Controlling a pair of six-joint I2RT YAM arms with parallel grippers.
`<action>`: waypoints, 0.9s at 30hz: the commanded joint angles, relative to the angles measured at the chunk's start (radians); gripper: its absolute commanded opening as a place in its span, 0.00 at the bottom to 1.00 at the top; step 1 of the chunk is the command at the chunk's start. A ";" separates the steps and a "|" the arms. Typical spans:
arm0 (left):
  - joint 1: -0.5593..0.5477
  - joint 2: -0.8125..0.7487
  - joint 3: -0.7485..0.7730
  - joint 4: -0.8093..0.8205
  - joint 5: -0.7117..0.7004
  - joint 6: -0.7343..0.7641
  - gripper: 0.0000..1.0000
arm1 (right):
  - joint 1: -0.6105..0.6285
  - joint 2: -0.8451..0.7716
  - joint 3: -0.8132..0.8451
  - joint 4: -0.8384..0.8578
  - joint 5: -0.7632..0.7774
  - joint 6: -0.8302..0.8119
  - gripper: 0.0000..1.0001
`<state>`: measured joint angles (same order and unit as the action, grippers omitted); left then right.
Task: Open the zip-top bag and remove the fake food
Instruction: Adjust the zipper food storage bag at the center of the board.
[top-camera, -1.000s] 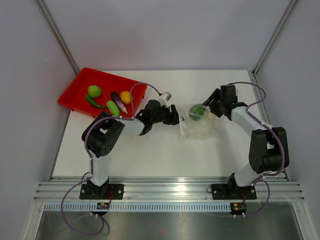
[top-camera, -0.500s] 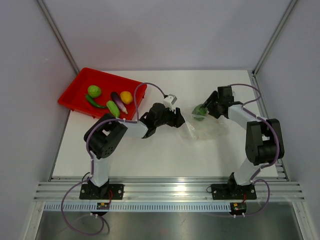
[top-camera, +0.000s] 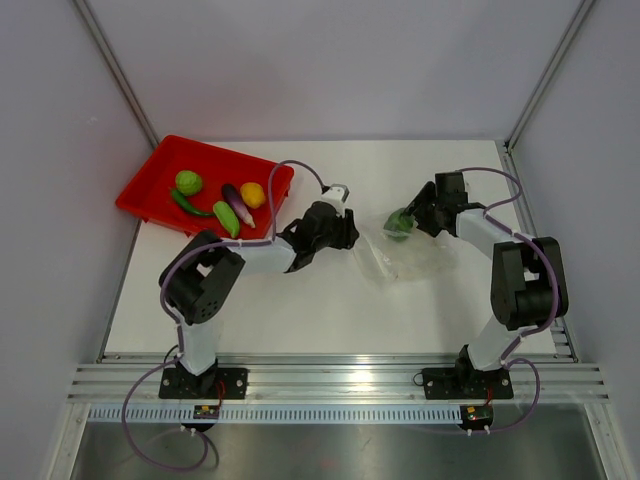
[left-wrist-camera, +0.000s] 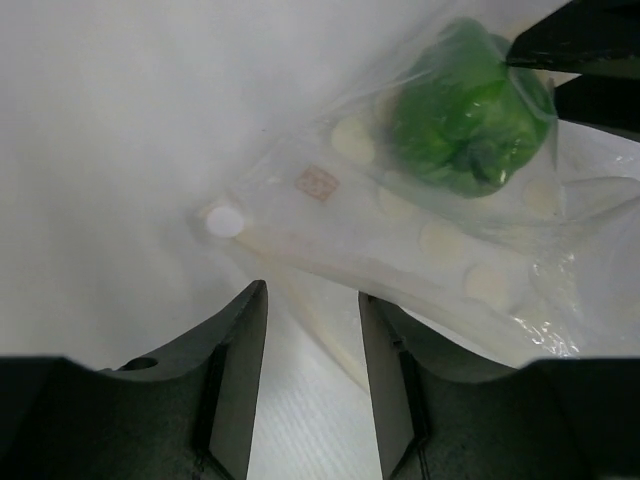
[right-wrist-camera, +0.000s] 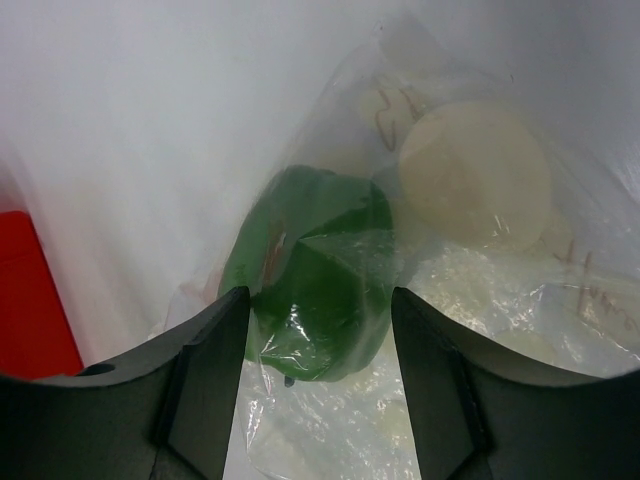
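The clear zip-top bag (top-camera: 400, 260) lies mid-table with a green pepper (top-camera: 398, 222) of the fake food inside. My right gripper (top-camera: 412, 218) is closed on that pepper (right-wrist-camera: 315, 260) through the plastic (right-wrist-camera: 480, 300), one finger on each side (right-wrist-camera: 318, 292). My left gripper (top-camera: 347, 229) sits at the bag's left edge. In the left wrist view its jaws (left-wrist-camera: 312, 292) stand apart, and a fold of the bag (left-wrist-camera: 420, 250) dips between them near the right finger. The pepper (left-wrist-camera: 465, 110) shows beyond.
A red tray (top-camera: 160, 180) at the back left holds several fake food pieces: a round green one (top-camera: 188, 182), a purple one (top-camera: 234, 199), a yellow one (top-camera: 252, 194). Grey walls close in both sides and the back.
The right gripper shifted the pepper and bag slightly right, then held still. The left gripper advanced toward the bag's edge, then drew back a little, and its jaws have narrowed.
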<state>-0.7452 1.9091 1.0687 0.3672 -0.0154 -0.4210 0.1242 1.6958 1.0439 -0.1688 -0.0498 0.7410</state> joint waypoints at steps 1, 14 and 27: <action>-0.003 -0.125 -0.021 -0.089 -0.197 -0.041 0.44 | -0.001 -0.039 0.001 0.020 -0.010 -0.002 0.66; -0.003 -0.337 -0.010 -0.415 -0.779 -0.180 0.08 | -0.001 -0.068 -0.019 0.031 -0.013 0.003 0.66; -0.008 -0.384 -0.024 -0.404 -0.758 -0.018 0.00 | -0.003 -0.073 -0.028 0.040 -0.025 0.008 0.66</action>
<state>-0.7460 1.5387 1.0370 -0.0708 -0.7582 -0.4911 0.1242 1.6669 1.0241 -0.1600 -0.0555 0.7418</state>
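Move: The zip-top bag's middle lies about 14 cm to the left gripper's right and 3 cm back, some 3 cm lower; its open edge is right by the fingers. The green pepper in it is around 12 cm right and 3 cm ahead. The red tray's middle is some 36 cm left and 12 cm ahead. From the right gripper, the bag's middle is roughly 6 cm back, 3 cm left and 3 cm below. Bring the left gripper away from the bag's open edge, sweeping it about 16 cm left towards the red tray while lifting it some 9 cm, quick at first and easing off at the end. Swing the wrist counter-clockwise about 40 degrees on the way, so the fingers point forward instead of across at the bag, and shut the half-open, empty fingers completely. ##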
